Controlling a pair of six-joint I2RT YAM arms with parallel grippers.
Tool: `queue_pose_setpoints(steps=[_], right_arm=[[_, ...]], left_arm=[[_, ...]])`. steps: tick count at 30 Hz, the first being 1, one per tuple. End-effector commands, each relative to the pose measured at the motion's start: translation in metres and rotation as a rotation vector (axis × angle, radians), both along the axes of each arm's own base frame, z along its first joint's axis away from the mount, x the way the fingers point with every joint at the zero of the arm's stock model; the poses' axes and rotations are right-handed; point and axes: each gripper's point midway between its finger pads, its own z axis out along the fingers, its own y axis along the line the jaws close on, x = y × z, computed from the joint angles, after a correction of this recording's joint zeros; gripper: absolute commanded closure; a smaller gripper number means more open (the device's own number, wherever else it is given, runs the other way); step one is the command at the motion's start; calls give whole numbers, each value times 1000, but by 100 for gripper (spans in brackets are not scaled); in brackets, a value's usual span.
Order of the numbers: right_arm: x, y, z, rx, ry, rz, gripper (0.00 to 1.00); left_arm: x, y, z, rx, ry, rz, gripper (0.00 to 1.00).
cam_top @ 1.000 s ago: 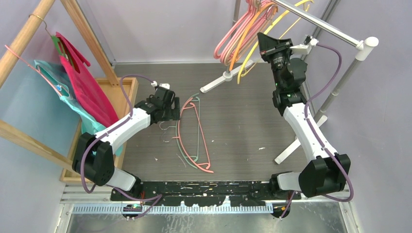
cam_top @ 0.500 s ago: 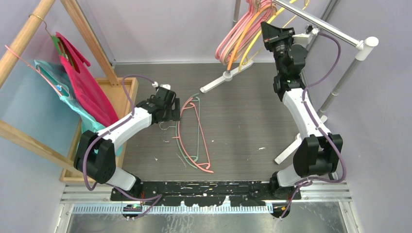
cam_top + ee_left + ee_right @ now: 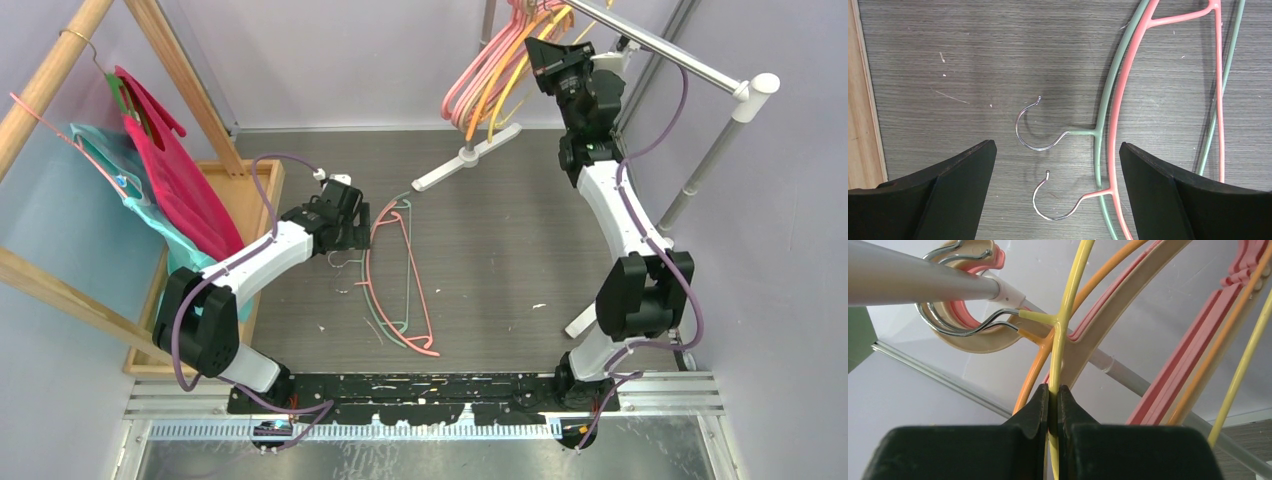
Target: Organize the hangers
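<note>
A pink hanger (image 3: 422,300) and a pale green hanger (image 3: 378,305) lie together on the grey floor. My left gripper (image 3: 345,228) is open and empty just above their metal hooks. In the left wrist view the pink hanger (image 3: 1117,115) and the green hanger (image 3: 1102,107) lie between my open fingers (image 3: 1055,150). My right gripper (image 3: 545,55) is raised at the metal rail (image 3: 650,45). It is shut on the yellow hanger (image 3: 1064,335), whose hook sits over the rail (image 3: 913,277). Orange, pink and beige hangers (image 3: 478,85) hang beside it.
A wooden rack (image 3: 60,70) at the left holds hangers with magenta (image 3: 175,185) and teal (image 3: 120,180) garments. A wooden tray (image 3: 255,190) lies under it. The rail stand's white feet (image 3: 450,165) and grey post (image 3: 700,170) stand at the right.
My right arm has moved sideways towards the rail with the yellow hanger, which now hangs bunched with the others. The left arm has not moved.
</note>
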Motion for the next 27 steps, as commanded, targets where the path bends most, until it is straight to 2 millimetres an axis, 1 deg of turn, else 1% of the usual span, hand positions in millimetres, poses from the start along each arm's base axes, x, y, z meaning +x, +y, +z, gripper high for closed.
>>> queue_pose_setpoints(steps=[1,5,6,7,9,12,14,16,18,21,24,27], right_arm=[[11,16,-1,-62,42,59,98],[16,20,-14,-81,85,65,97],[16,20,-17,-79,91,63,96],[15,18,-19,-76,98,56,93],[11,16,-21,-72,99,44,83],[-1,10,-16,-62,79,20,62],[-13,6,-7,-64,56,2,45],[-23,1,-2,-80,46,-21,37],[-35,-2,2,-96,40,-38,31],[-56,-4,4,-140,36,-42,25],[-81,-4,-2,-204,41,-37,22],[-109,-5,-17,-300,71,-53,21]], left_arm=[[9,1,14,9,-49,5,2],[9,1,14,10,-48,7,2],[9,1,13,9,-48,7,2],[9,1,14,9,-49,7,2],[9,1,14,8,-49,6,2],[8,1,14,7,-48,7,2],[7,1,14,5,-49,7,2],[7,1,15,3,-50,9,2],[7,1,15,2,-51,10,2],[6,2,15,6,-49,10,2],[6,3,13,12,-44,12,2],[5,3,12,14,-41,16,2]])
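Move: The right hand still pinches the yellow hanger by its sloping arm. The hanger's hook already sits over the rail, and that spot is about 10 cm above the hand, 3 cm ahead and 1 cm to its right. The orange hanger hangs just beyond, about 5 cm ahead, neither left nor right, at hand height; the beige and pink ones are some 8 cm ahead and 4 cm left. From the idle left hand the rail spot is roughly 20 cm ahead, 38 cm right and 46 cm up. The right fingers let go of the yellow hanger's arm: still shut, they first nudge it about 1.5 cm forward and slightly left under the rail, then open wide. While opening, the hand sinks some 2 cm and draws back about 8 cm from its farthest reach, away from the rail, rolling a little with its left side down. At the end the hanger's arm still lies close against one finger. ##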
